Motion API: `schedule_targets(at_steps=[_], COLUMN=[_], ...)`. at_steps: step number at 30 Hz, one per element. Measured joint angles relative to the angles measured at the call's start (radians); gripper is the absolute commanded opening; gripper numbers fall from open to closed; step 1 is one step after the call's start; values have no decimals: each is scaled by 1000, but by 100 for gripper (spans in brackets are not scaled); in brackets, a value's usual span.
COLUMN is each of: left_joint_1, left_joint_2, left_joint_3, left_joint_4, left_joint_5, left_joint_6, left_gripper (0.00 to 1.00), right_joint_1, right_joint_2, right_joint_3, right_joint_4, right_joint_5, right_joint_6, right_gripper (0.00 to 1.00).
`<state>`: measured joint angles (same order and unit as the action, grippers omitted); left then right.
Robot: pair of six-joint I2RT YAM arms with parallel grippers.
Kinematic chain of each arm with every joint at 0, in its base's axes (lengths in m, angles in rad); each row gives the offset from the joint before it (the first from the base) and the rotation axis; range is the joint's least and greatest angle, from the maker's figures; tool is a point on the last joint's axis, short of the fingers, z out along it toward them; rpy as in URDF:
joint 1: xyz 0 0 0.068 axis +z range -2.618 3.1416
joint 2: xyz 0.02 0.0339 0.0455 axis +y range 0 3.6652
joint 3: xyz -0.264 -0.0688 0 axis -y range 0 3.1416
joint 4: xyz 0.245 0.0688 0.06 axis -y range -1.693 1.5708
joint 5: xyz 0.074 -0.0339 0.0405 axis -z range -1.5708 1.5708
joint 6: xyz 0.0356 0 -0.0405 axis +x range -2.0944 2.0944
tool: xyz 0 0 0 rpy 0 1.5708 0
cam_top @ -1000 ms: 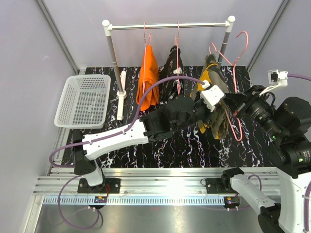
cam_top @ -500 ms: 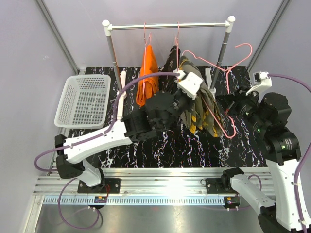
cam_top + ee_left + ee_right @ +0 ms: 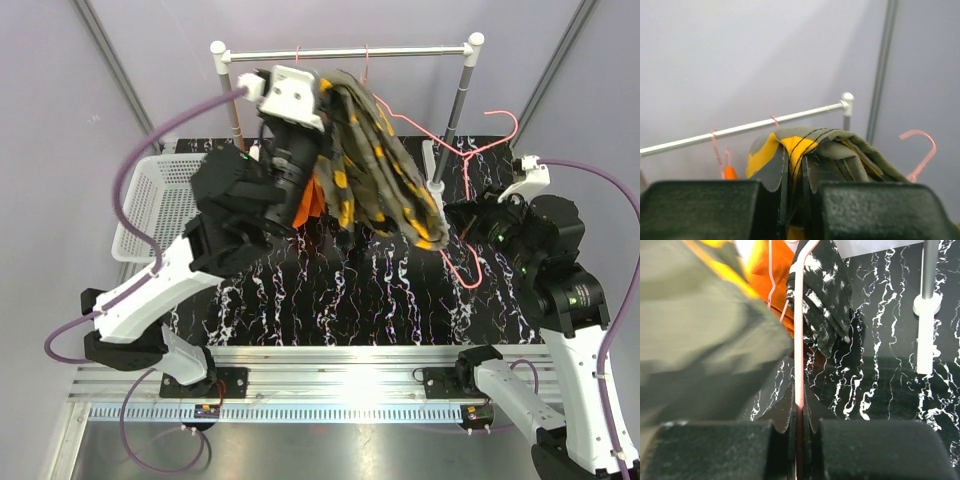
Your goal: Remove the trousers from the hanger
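My left gripper (image 3: 322, 100) is raised high by the rail and shut on the olive-green trousers with yellow parts (image 3: 385, 165). They drape down to the right, and their lower end hangs by the pink hanger (image 3: 470, 150). In the left wrist view the pads pinch a yellow fold (image 3: 796, 150). My right gripper (image 3: 462, 222) is shut on the hanger's wire (image 3: 800, 340), off the rail. The orange trousers (image 3: 765, 270) and the black speckled trousers (image 3: 822, 295) hang behind on their own hangers, mostly hidden in the top view.
The rack's rail (image 3: 345, 52) spans the back on two posts, with white feet (image 3: 925, 330) on the black marbled mat. A white mesh basket (image 3: 165, 205) stands at the left. Grey walls close in both sides.
My left gripper has swung up and to the left with the olive-green trousers, pulling them along the hanger. The right gripper has held the hanger and moved slightly left.
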<state>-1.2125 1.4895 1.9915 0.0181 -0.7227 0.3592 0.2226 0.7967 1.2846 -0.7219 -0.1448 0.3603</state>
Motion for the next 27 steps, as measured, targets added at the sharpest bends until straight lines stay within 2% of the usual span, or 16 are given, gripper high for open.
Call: schedule_targets(at_steps=[5, 14, 22, 27], left_joint_1=[71, 314, 454, 631], left_joint_2=[-10, -106, -200, -207], left_joint_3=[83, 50, 19, 8], left_joint_4=[8, -121, -209, -319], left_joint_5=[-47, -71, -121, -154], left_joint_6=[34, -67, -110, -165], left_gripper=[0, 0, 0, 0], right_joint_1=[0, 0, 0, 0], right_joint_2=[0, -8, 3, 10], right_joint_3=[-2, -2, 0, 5], right_joint_4=[1, 28, 51, 52], right_joint_5=[6, 12, 16, 24], right_joint_6=[-10, -21, -21, -25], right_gripper=[0, 0, 0, 0])
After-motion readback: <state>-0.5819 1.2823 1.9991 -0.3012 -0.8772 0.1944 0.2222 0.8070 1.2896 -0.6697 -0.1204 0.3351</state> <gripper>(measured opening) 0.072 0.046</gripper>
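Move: The left hand holds the green-and-yellow trousers high up. The white basket lies about 35 cm to its left, 14 cm ahead and 56 cm below. The orange trousers hang some 17 cm ahead, 5 cm left and 35 cm lower; the black pair is level with them, 10 cm farther right. From the right hand, still gripping the empty pink hanger, the basket is roughly 55 cm left, 15 cm ahead and 32 cm below. The left arm swings the still-pinched trousers about 27 cm left towards the basket, turning some 40 degrees counter-clockwise. ##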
